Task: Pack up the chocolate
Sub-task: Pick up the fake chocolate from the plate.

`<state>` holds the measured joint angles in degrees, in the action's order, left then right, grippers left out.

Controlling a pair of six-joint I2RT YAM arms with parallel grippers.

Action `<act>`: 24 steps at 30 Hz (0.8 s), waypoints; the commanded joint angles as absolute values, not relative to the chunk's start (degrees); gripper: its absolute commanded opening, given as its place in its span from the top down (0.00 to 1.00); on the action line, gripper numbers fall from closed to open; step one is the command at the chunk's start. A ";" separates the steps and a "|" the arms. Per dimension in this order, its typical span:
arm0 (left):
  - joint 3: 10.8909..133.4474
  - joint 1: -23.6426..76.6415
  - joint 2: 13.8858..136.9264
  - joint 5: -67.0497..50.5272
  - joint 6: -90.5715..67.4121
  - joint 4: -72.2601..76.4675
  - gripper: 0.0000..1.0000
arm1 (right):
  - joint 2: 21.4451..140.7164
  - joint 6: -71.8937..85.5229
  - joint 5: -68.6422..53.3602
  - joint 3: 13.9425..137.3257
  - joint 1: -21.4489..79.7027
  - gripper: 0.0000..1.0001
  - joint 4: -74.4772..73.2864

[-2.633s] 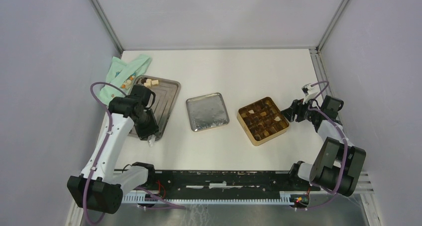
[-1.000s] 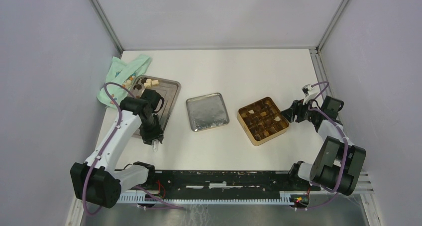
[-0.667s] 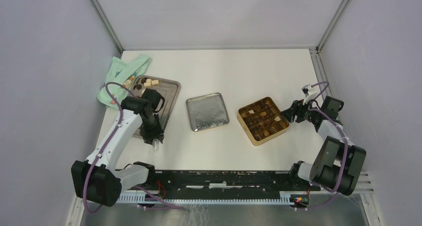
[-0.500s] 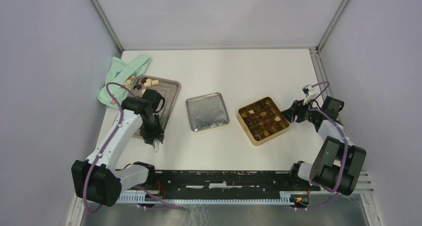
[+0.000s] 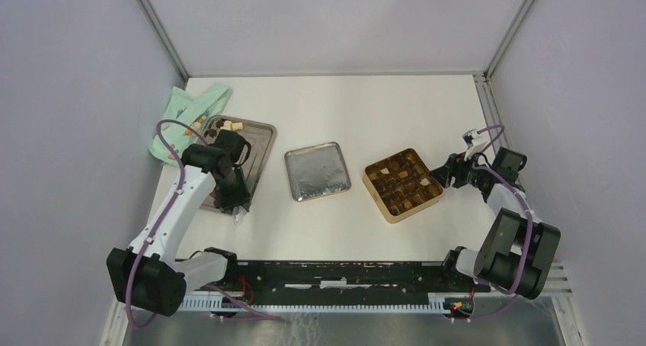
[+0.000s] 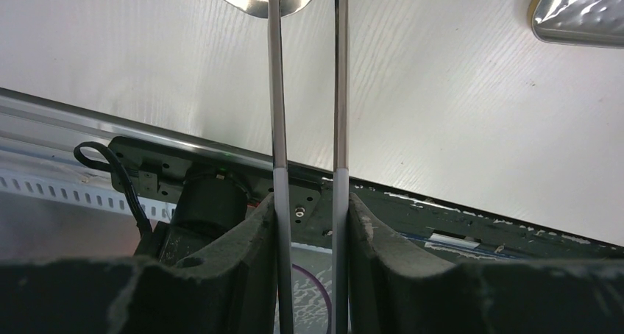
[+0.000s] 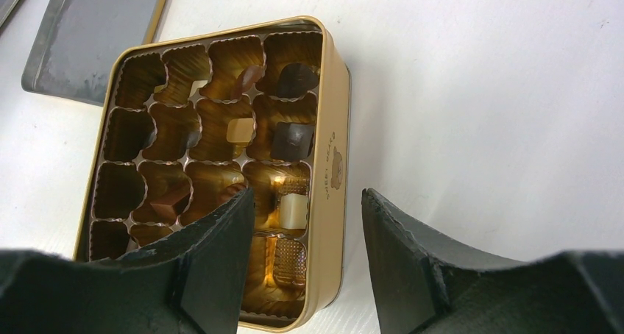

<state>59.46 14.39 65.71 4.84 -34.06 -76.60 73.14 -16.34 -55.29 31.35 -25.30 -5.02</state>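
Observation:
Loose chocolate [image 5: 226,125] chunks, brown and cream, lie at the far end of a steel tray [image 5: 260,144]. More chocolate [image 7: 292,139] sits in some cups of the gold tin [image 5: 402,184]. My left gripper [image 5: 238,209] hangs over the tray's near corner, shut on the long metal tweezers [image 6: 274,91]. Both tweezer arms run up between my left gripper's [image 6: 309,216] pads, and their tips are cut off at the frame's top. My right gripper [image 7: 306,196] is open and straddles the tin's [image 7: 332,128] right wall, by a cream piece [image 7: 293,209].
The tin's silver lid [image 5: 317,171] lies between tray and tin. A green cloth [image 5: 183,110] lies at the far left behind the tray. The black base rail [image 5: 335,273] runs along the near table edge. Walls close in the table on three sides.
My left gripper, still holding the tweezers, has drifted a little back from the front edge toward the tray's near corner. The right arm and tin have not moved.

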 commanded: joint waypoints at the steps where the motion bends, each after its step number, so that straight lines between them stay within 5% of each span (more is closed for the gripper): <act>1: 63.19 14.65 65.34 6.25 -35.03 -77.25 0.98 | 73.15 -17.14 -56.52 32.26 -25.66 0.39 -4.20; 8: 70.39 16.90 66.92 1.90 -35.90 -76.50 0.98 | 72.97 -17.28 -57.32 32.17 -25.66 0.39 -4.22; 24: 84.13 42.52 78.18 -11.56 -37.56 -52.19 0.98 | 75.40 -28.39 -50.29 44.23 -19.74 0.38 -20.35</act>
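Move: The left hand, already holding the tongs, is taking them to the chocolate box, whose middle lies about 49 cm to its right, 10 cm ahead and 11 cm below. The silver lid lies in between, some 23 cm right and 15 cm ahead; the plate of chocolates is about 16 cm ahead and 5 cm left, both roughly 13 cm lower. From the right hand, the box is some 11 cm left, level fore-and-aft, 6 cm below. Still pinching the tongs in an unchanged grip, the left hand lifts off from the near corner of the plate, then speeds up and sweeps right towards the chocolate box, about 18 cm in all, rising some 9 cm and reaching 5 cm forward on the way. The wrist turns about 25 degrees clockwise while the downward fingers swing out to the right and forward. ##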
